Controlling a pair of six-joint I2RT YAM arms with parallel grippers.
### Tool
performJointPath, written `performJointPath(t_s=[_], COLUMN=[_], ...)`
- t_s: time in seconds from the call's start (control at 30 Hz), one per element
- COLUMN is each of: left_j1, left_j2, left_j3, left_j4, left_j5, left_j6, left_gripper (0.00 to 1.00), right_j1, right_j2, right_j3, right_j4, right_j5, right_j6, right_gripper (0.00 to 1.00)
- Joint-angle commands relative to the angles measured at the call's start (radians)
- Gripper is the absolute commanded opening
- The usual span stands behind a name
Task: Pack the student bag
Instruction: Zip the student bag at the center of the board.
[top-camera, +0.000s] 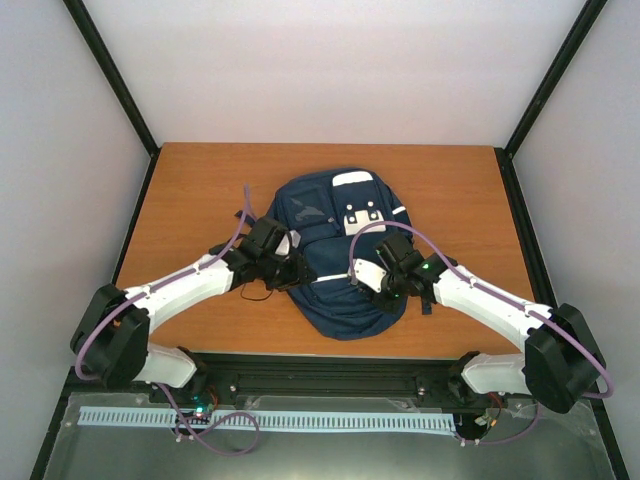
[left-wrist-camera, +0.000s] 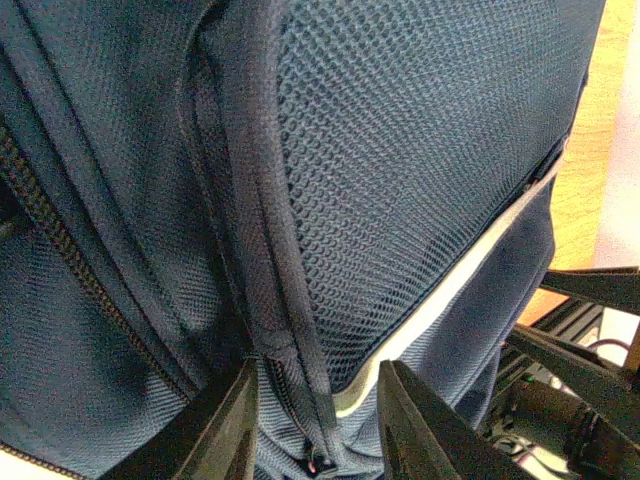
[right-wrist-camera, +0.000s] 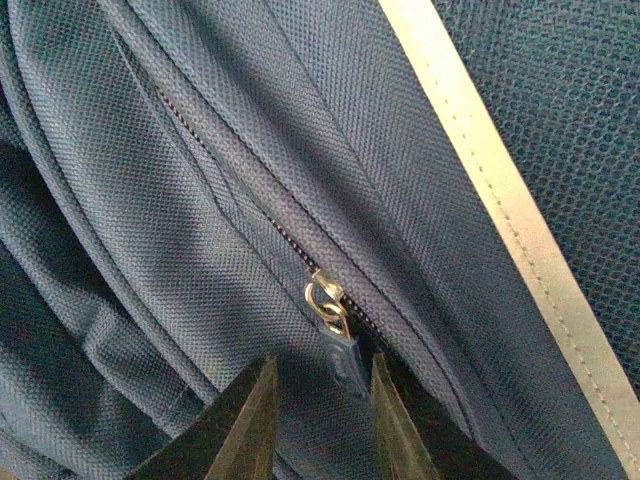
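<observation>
The student bag (top-camera: 325, 205), navy with white patches, lies flat in the middle of the table. My left gripper (top-camera: 290, 268) rests on its left side and my right gripper (top-camera: 368, 275) on its right side. In the left wrist view the gripper (left-wrist-camera: 318, 385) is open, its fingers straddling a raised zip seam (left-wrist-camera: 270, 300) beside a mesh pocket (left-wrist-camera: 420, 150). A small slider (left-wrist-camera: 318, 465) sits low between them. In the right wrist view the gripper (right-wrist-camera: 322, 375) is open. A metal zip pull (right-wrist-camera: 327, 305) with a clear tab (right-wrist-camera: 345, 362) lies between the fingertips, nearer the right one.
The bag rests on a brown wooden table (top-camera: 200, 190) with white walls behind and at both sides. A white reflective stripe (right-wrist-camera: 500, 190) runs along the bag's fabric. Black frame rails (left-wrist-camera: 580, 330) show past the bag's edge.
</observation>
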Motion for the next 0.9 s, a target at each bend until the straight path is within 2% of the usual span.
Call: performJointPath(t_s=[0.0,0.13,0.27,0.4,0.6,0.87], left_j1=[-0.016,-0.024,-0.030,-0.032,-0.032,-0.031], left_j2=[0.013,0.021,0.022,0.018,0.019,0.001], left_j3=[0.034,0.034,0.029,0.016,0.002,0.007], left_j4=[0.022,0.048,0.068,0.086,0.096,0.063], left_j5=[0.025,0.028,0.024,0.019,0.014,-0.037], left_j6=[-0.017,-0.030,-0.038,-0.042,-0.043,-0.024], left_gripper=[0.29,0.12,0.01,0.01,0.01,0.01], right_j1=[-0.006,-0.006,-0.006,-0.006,-0.006,-0.016], right_j2=[-0.005,0.025,0.067,0.101,0.100,0.033], right_j3=[-0.005,0.009,0.013,0.013,0.021,0.052], right_j4=[0.069,0.075,0.081,0.088,0.081,-0.076], right_j5=[0.037,0.028,0.025,0.042,0.050,0.093], right_j6=[0.016,0.014,0.011,0.005,0.012,-0.020], right_gripper=[0.27,0.27,0.26,0.21,0.03,0.03])
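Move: On the bag, the fabric edge by the zip lies between the left fingertips, hardly 1 cm to the right and about 1 cm below the left hand point; the white strip's visible part is some 8 cm right of that hand and 1 cm ahead. Under the right hand, the zip pull sits about 2 cm down and 1 cm ahead. From this hand, that strip lies roughly 12 cm left and 5 cm ahead, the white buckle patch 5 cm left and 17 cm ahead. Closing first, the left fingers pinch the bag's fabric edge beside the zip, with the left hand easing just about 1 cm to its right, and hold it there. The right hand, still at first, then sinks some 2 cm straight down onto the zip pull and shuts its part-open fingers on it, lifting very slightly at the end. ##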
